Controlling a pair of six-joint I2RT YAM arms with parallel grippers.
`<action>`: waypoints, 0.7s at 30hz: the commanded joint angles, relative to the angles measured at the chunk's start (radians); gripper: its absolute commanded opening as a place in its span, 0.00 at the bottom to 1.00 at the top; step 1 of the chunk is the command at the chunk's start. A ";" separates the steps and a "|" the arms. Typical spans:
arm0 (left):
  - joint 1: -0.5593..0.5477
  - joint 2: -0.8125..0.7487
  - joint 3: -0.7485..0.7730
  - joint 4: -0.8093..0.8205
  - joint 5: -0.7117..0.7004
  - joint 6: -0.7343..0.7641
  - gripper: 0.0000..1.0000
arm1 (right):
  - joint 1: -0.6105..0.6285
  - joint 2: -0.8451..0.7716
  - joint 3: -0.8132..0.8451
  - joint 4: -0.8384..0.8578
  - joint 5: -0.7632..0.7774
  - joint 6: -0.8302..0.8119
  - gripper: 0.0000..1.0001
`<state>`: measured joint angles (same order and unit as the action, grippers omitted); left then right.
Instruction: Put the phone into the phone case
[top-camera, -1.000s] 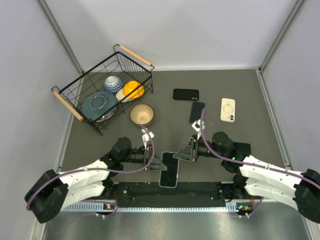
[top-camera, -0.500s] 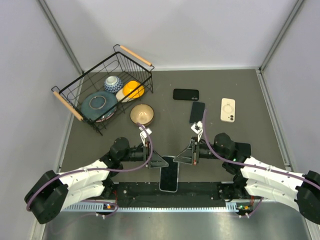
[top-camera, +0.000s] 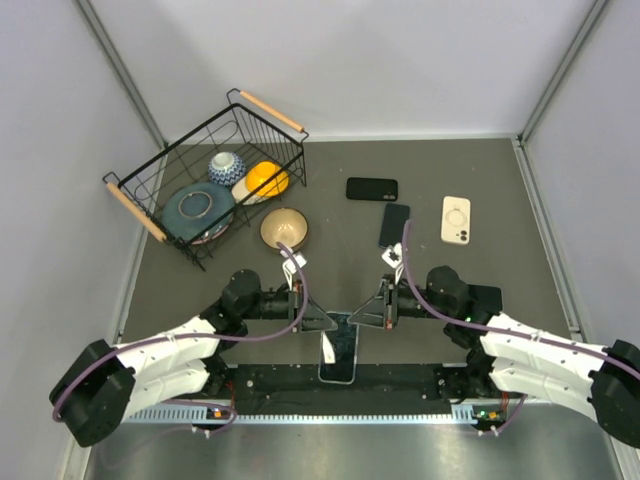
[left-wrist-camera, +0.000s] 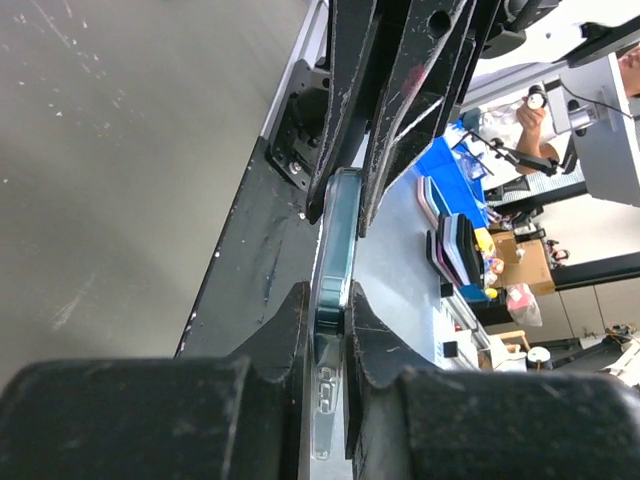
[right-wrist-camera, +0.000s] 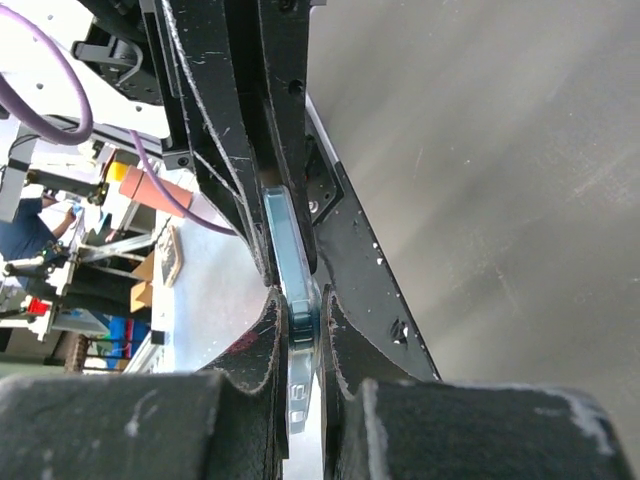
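A dark-screened phone (top-camera: 340, 354) with a teal edge is held up above the near middle of the table, over the black base rail. A clear phone case (left-wrist-camera: 327, 398) hugs its edge. My left gripper (top-camera: 322, 322) is shut on the phone's left side and my right gripper (top-camera: 362, 318) on its right side. In the left wrist view the phone's edge (left-wrist-camera: 337, 250) runs upright between the fingertips of the left gripper (left-wrist-camera: 328, 320). The right wrist view shows that teal edge (right-wrist-camera: 284, 240) and the clear case (right-wrist-camera: 300, 392) pinched in the right gripper (right-wrist-camera: 300, 315).
A wire basket (top-camera: 150, 210) with bowls stands at the back left, a gold bowl (top-camera: 284, 229) beside it. A black phone (top-camera: 372, 188), a dark blue phone (top-camera: 394, 224) and a cream case (top-camera: 456, 219) lie at the back right. Grey walls enclose the table.
The left gripper closed a little tighter on the phone's left side. The right gripper closed tighter on the right side. The phone straightened slightly.
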<state>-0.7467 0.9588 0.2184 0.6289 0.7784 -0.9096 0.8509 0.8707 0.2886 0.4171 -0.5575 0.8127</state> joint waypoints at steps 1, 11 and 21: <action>0.003 0.011 0.065 -0.092 -0.096 0.067 0.13 | 0.014 0.027 0.046 0.063 0.025 0.002 0.00; 0.004 -0.135 0.222 -0.601 -0.376 0.304 0.80 | -0.101 0.114 0.144 -0.167 0.064 -0.150 0.00; 0.004 -0.233 0.411 -1.012 -0.695 0.457 0.99 | -0.288 0.528 0.423 -0.270 -0.157 -0.253 0.00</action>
<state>-0.7456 0.7792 0.6212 -0.2405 0.2394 -0.5388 0.6247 1.2884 0.5766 0.1375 -0.5648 0.5983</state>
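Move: Between the two hands hangs the cased phone, held flat by its far end: its middle lies about 6 cm back and 3 cm left of the right hand, and about 5 cm back and 2 cm right of the left hand. Bare table for it lies some 7 cm ahead of the right hand, 2 cm left and 15 cm down. Beyond, from the right hand, are the bowl, 28 cm ahead and 17 cm left, and the dark blue phone, 31 cm ahead and 15 cm right. Opening wide, the left fingers let go of the cased phone's left edge; that hand dips a little, then swings forward about 8 cm, left and up, clear of the case, its fingers tipping down and turning forward. The right hand keeps its pinch on the far right part and carries the phone forward about 10 cm and down 6 towards the bare table, fingers tipping down some 20 degrees. ##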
